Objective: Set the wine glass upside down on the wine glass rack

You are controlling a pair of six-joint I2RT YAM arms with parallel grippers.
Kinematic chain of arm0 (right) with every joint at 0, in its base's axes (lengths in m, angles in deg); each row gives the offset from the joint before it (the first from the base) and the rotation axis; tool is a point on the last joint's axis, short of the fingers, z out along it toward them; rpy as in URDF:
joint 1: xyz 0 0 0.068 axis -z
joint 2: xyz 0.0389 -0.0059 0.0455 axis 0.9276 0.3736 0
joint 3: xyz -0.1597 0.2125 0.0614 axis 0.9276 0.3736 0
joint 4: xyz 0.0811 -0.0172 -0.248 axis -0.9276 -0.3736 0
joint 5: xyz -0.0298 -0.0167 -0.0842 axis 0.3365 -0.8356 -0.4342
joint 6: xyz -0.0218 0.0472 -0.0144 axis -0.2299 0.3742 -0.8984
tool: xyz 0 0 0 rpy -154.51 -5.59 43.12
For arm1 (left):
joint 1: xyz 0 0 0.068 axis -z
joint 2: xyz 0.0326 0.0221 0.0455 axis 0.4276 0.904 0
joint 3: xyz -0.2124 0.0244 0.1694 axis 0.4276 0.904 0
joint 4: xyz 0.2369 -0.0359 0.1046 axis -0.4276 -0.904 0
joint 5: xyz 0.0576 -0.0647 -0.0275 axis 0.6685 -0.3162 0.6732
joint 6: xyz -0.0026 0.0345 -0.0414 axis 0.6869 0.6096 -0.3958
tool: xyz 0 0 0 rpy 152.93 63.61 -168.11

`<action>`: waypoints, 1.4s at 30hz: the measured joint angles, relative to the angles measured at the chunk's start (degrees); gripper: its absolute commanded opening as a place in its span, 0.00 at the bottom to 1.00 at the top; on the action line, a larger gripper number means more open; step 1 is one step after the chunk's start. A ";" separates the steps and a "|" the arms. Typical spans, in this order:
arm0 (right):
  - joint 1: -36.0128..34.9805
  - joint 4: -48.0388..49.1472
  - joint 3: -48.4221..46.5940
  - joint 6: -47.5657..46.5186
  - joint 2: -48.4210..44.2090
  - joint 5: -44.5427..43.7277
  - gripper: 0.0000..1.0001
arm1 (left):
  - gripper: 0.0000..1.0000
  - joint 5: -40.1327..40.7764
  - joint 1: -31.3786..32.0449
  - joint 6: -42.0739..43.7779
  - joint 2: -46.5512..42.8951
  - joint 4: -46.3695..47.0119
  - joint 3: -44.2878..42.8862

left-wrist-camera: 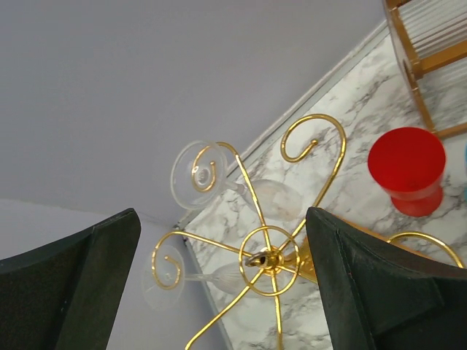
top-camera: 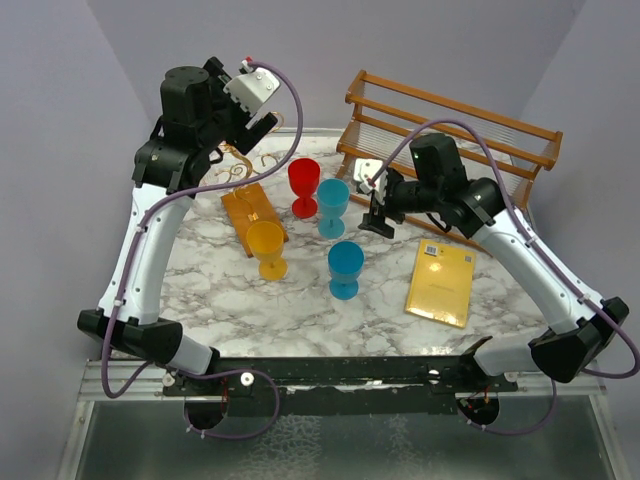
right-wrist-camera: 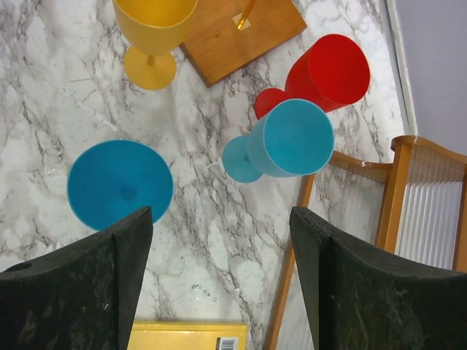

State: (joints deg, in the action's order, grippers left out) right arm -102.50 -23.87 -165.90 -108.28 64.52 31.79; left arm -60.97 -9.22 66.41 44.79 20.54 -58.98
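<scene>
The wine glass rack [left-wrist-camera: 268, 257] is gold wire with spiral arms, seen from above in the left wrist view, and its wooden base [top-camera: 250, 215] sits at the table's back left. A clear wine glass [left-wrist-camera: 198, 173] hangs upside down from one spiral arm, its foot resting in the curl. A second clear glass [left-wrist-camera: 166, 271] hangs the same way from the neighbouring arm. My left gripper [left-wrist-camera: 222, 240] hovers above the rack's centre post, open, holding nothing. My right gripper [right-wrist-camera: 221, 219] is open above the goblets, also holding nothing.
Red [top-camera: 304, 185], teal [top-camera: 333, 205], blue [top-camera: 346, 268] and yellow [top-camera: 268, 248] goblets stand upright mid-table, close to the rack's base. A yellow book [top-camera: 441, 283] lies at the right. A large wooden slatted rack [top-camera: 450, 125] stands at the back right, beside my right gripper.
</scene>
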 measured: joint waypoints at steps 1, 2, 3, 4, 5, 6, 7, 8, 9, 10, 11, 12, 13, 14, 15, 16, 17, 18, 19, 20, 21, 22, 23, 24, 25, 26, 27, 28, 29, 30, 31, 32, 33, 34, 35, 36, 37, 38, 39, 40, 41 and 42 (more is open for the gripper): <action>-0.02 -0.28 0.13 -0.15 0.00 0.00 0.76 | 0.99 -0.59 0.00 -1.31 -0.39 -0.11 0.39; -0.26 -0.57 0.39 -0.46 0.02 -0.02 0.76 | 0.99 -1.07 0.00 -2.80 -0.76 -0.28 0.70; -0.44 -0.81 0.55 -0.61 0.04 -0.09 0.76 | 0.99 -1.40 0.00 -4.26 -1.03 -0.44 0.92; -0.81 -1.07 0.74 -0.70 0.15 -0.33 0.76 | 0.99 -1.57 0.00 -6.12 -1.22 -0.39 1.09; -1.53 -1.38 1.03 -0.87 0.28 -0.70 0.76 | 0.99 -1.64 0.00 -7.58 -1.36 -0.39 1.18; -2.14 -1.60 1.22 -0.98 0.44 -1.03 0.76 | 0.99 -1.66 -0.02 -9.11 -1.46 -0.37 1.22; -3.10 -1.84 1.53 -1.03 0.72 -1.49 0.76 | 0.99 -1.73 -0.11 -10.64 -1.53 -0.35 1.25; -3.85 -2.03 1.77 -1.05 1.07 -1.92 0.76 | 0.99 -1.84 -0.28 -12.02 -1.62 -0.35 1.25; -4.66 -2.16 2.03 -1.05 1.53 -2.69 0.76 | 0.99 -1.97 -0.52 -13.75 -1.70 -0.33 1.25; -5.51 -2.36 2.32 -1.05 2.19 -3.21 0.76 | 0.99 -2.12 -0.98 -15.10 -1.86 -0.33 1.22; -6.19 -2.64 2.47 -1.05 2.93 -3.91 0.76 | 0.99 -2.25 -1.44 -16.46 -1.97 -0.33 1.14; -6.69 -2.95 2.56 -1.03 3.56 -4.35 0.75 | 0.99 -2.34 -1.92 -17.66 -1.99 -0.35 0.87; -7.02 -3.15 2.56 -1.01 4.04 -4.74 0.75 | 0.99 -2.38 -2.36 -18.51 -1.99 -0.33 0.52; -7.23 -3.28 2.56 -0.98 4.76 -5.38 0.74 | 0.99 -2.43 -2.78 -19.37 -1.99 -0.26 0.17; -7.26 -3.34 2.56 -0.98 5.20 -5.81 0.73 | 0.99 -2.45 -3.17 -20.22 -1.99 -0.33 -0.39; -7.28 -3.43 2.54 -0.96 5.57 -6.12 0.72 | 0.99 -2.47 -3.39 -21.03 -1.99 -0.26 -0.70; -7.45 -3.67 2.43 -0.96 6.12 -6.54 0.70 | 0.99 -2.45 -3.78 -21.24 -1.99 -0.22 -1.36; -7.63 -4.11 2.10 -0.92 6.88 -6.99 0.69 | 0.99 -2.49 -4.00 -21.62 -1.99 -0.15 -1.75; -7.65 -4.52 1.84 -0.87 7.48 -7.26 0.67 | 0.99 -2.49 -4.07 -21.97 -1.99 -0.15 -2.23; -7.85 -5.14 1.42 -0.83 8.31 -7.48 0.65 | 0.99 -2.51 -4.11 -22.27 -1.99 -0.07 -2.51; -8.15 -5.70 1.01 -0.81 9.27 -7.69 0.63 | 0.99 -2.58 -4.11 -22.51 -1.99 -0.04 -2.78; -8.72 -6.38 0.66 -0.85 10.43 -7.96 0.61 | 0.99 -2.60 -4.11 -22.67 -1.99 -0.02 -2.95; -9.16 -6.75 0.57 -0.83 11.13 -8.20 0.59 | 0.99 -2.67 -4.11 -22.73 -1.97 -0.07 -3.17; -9.66 -7.23 0.57 -0.83 12.11 -8.52 0.57 | 0.99 -2.67 -4.11 -22.82 -1.97 -0.09 -3.23; -9.94 -7.63 0.55 -0.83 12.72 -8.74 0.55 | 0.99 -2.69 -4.11 -22.88 -1.97 -0.17 -3.39; -10.27 -8.07 0.52 -0.76 13.44 -8.98 0.53 | 0.99 -2.71 -4.11 -22.91 -1.92 -0.17 -3.52; -10.60 -8.48 0.42 -0.70 14.34 -9.22 0.51 | 0.99 -2.71 -4.11 -22.91 -1.86 -0.17 -3.65; -10.73 -8.76 0.28 -0.55 14.93 -9.42 0.47 | 0.99 -2.73 -4.11 -22.91 -1.73 -0.31 -3.91; -10.93 -9.05 0.15 -0.55 15.45 -9.73 0.44 | 0.99 -2.75 -4.13 -22.91 -1.53 -0.31 -4.15; -11.04 -9.31 0.00 -0.52 16.11 -9.97 0.40 | 0.99 -2.78 -4.15 -22.91 -1.38 -0.31 -4.28; -11.06 -9.44 -0.04 -0.42 16.44 -10.14 0.36 | 0.99 -2.82 -4.15 -22.91 -1.20 -0.31 -4.35; -11.06 -9.62 -0.11 -0.42 16.68 -10.29 0.32 | 0.99 -2.86 -4.15 -22.88 -1.07 -0.33 -4.35; -11.13 -9.97 -0.37 -0.37 17.03 -10.38 0.29 | 0.99 -2.89 -4.15 -22.88 -0.87 -0.37 -4.35; -11.23 -10.23 -0.61 -0.33 17.22 -10.40 0.26 | 0.99 -2.91 -4.15 -22.88 -0.66 -0.37 -4.35; -11.21 -10.34 -0.87 -0.28 17.35 -10.45 0.23 | 0.99 -2.95 -4.15 -22.88 -0.39 -0.37 -4.35; -11.23 -10.58 -1.25 -0.22 17.51 -10.43 0.21 | 0.99 -3.02 -4.15 -22.88 -0.22 -0.37 -4.35; -11.28 -10.78 -1.62 -0.17 17.62 -10.38 0.19 | 0.99 -3.15 -4.15 -22.88 0.04 -0.42 -4.35; -11.28 -10.95 -1.95 -0.11 17.70 -10.36 0.15 | 0.99 -3.19 -4.15 -22.86 0.22 -0.44 -4.35; -11.30 -11.13 -2.40 -0.13 17.79 -10.36 0.12 | 0.99 -3.30 -4.15 -22.84 0.42 -0.48 -4.35; -11.32 -11.28 -2.78 -0.13 17.90 -10.36 0.09 | 0.99 -3.32 -4.15 -22.82 0.57 -0.55 -4.35; -11.32 -11.50 -3.26 -0.11 18.03 -10.32 0.06 | 0.99 -3.34 -4.15 -22.75 0.70 -0.63 -4.35; -11.32 -11.74 -3.56 -0.11 18.12 -10.29 0.02 | 0.99 -3.34 -4.15 -22.67 0.79 -0.72 -4.35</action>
State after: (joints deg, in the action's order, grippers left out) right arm -113.82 -35.60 -169.47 -108.39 82.64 21.49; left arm -64.32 -13.37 43.74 45.57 19.82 -63.33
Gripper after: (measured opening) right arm 0.117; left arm 0.991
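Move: Below the right hand's open fingers, the near blue wine glass stands about 7 cm back, 4 cm to the left and 18 cm down. From the same hand, the light blue one is 9 cm ahead and 6 cm left, the yellow one level and 19 cm left, the yellow box 5 cm back and 18 cm right. From the left hand, the near blue glass lies some 21 cm back, 21 cm right and 33 cm below. Dropping about 12 cm and easing some 3 cm back and left, the right hand steepens its fingers downward and closes them around the near blue glass's far rim, pinching it while rising barely 1 cm. Wide open above the gold rack, the left hand backs slightly, rises 3 cm, then half sinks again, rolling its left side down about 20 degrees. ##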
